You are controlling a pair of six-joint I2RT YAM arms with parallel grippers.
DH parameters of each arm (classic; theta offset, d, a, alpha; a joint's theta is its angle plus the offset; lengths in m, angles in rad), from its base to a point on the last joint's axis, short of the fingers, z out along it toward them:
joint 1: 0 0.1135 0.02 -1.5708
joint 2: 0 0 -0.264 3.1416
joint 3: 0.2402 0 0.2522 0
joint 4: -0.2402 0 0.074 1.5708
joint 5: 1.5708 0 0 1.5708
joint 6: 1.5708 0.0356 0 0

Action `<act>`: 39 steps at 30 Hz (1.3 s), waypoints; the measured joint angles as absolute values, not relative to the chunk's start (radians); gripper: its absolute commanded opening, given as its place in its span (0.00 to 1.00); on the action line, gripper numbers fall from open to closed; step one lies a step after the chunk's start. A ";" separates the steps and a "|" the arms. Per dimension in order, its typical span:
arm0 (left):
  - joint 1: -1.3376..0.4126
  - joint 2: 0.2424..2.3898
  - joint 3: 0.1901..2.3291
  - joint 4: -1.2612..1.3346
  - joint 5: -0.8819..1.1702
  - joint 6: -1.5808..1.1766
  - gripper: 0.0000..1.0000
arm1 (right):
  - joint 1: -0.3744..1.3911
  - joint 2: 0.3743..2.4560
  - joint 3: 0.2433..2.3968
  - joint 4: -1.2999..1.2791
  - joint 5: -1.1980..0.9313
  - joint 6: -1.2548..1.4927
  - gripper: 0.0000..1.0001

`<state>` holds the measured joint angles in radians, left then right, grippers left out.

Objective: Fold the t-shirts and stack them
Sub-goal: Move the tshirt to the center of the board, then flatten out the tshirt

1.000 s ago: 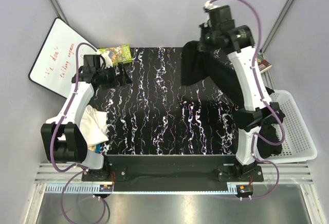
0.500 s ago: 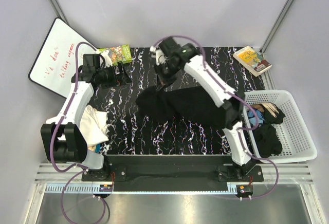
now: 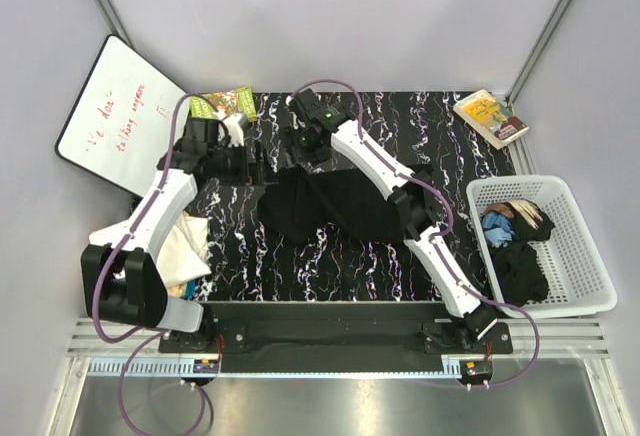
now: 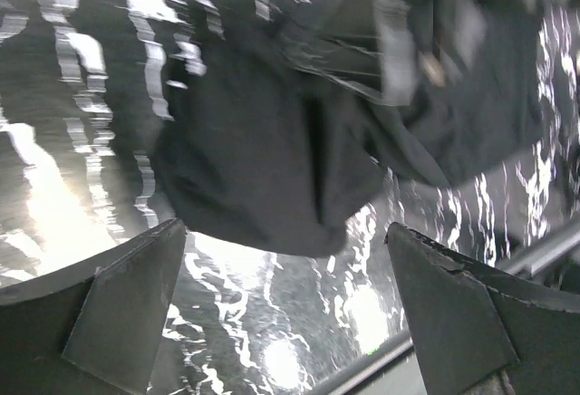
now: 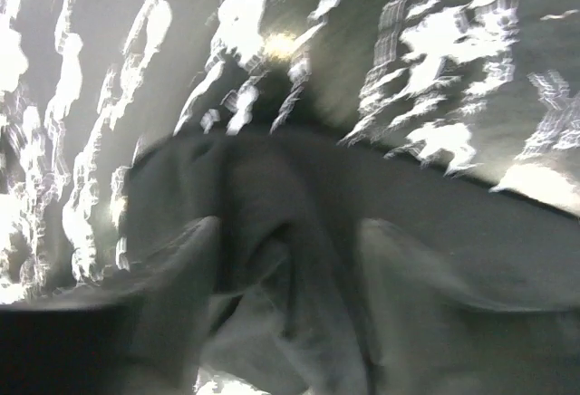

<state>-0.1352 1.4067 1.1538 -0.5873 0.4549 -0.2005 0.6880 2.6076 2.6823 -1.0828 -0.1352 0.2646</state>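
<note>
A plain black t-shirt (image 3: 335,204) lies crumpled on the black marbled table (image 3: 300,276), left of centre. My right gripper (image 3: 305,151) is at the shirt's far left edge. In the blurred right wrist view my right gripper (image 5: 290,250) has a bunched ridge of the black shirt (image 5: 272,187) between its fingers. My left gripper (image 3: 260,163) is open and empty just left of the shirt. In the left wrist view my left gripper (image 4: 285,232) has its jaws wide apart, with the shirt (image 4: 263,159) just beyond them. White tees (image 3: 185,241) lie heaped at the table's left edge.
A white slatted basket (image 3: 580,201) at the right holds black (image 3: 520,268) and blue (image 3: 497,228) clothes. A whiteboard (image 3: 110,111) leans at the far left. A green packet (image 3: 225,104) and a book (image 3: 490,116) lie at the far edge.
My right arm swung from high at the far right down to the table's left centre, bringing the hanging black shirt onto the table. My left gripper moved right, closer to the shirt.
</note>
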 measured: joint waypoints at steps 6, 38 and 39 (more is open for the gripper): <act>-0.340 1.421 1.143 -0.583 0.433 -0.184 0.95 | 0.684 2.545 2.564 -0.961 0.101 0.288 1.00; -0.498 1.712 1.184 -0.609 0.086 -0.207 0.00 | 0.573 1.987 1.841 -0.907 0.424 0.315 1.00; -0.498 1.690 1.184 -0.614 0.064 -0.208 0.00 | 0.573 1.969 1.815 -0.912 0.425 0.316 1.00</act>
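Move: The bunched left end of the black tshirt lies about 8 cm to the right of my left hand, 3 cm back and 13 cm down. The tshirt's right half lies roughly 24 cm to the right of my right hand, 9 cm back and some 6 cm lower. From my left hand, the green book is about 23 cm ahead and 12 cm left, and the white cloths about 15 cm back and 26 cm left, both near table level. I swing my open left hand about 10 cm right and a little back, sink it onto the tshirt's bunched left end, shut the fingers on a fold and start lifting slightly. My right fingers finish opening; that hand leaves the left end, edges forward, rises and travels some 20 cm right, turning clockwise, then sinks and draws back over the right half, staying open. ##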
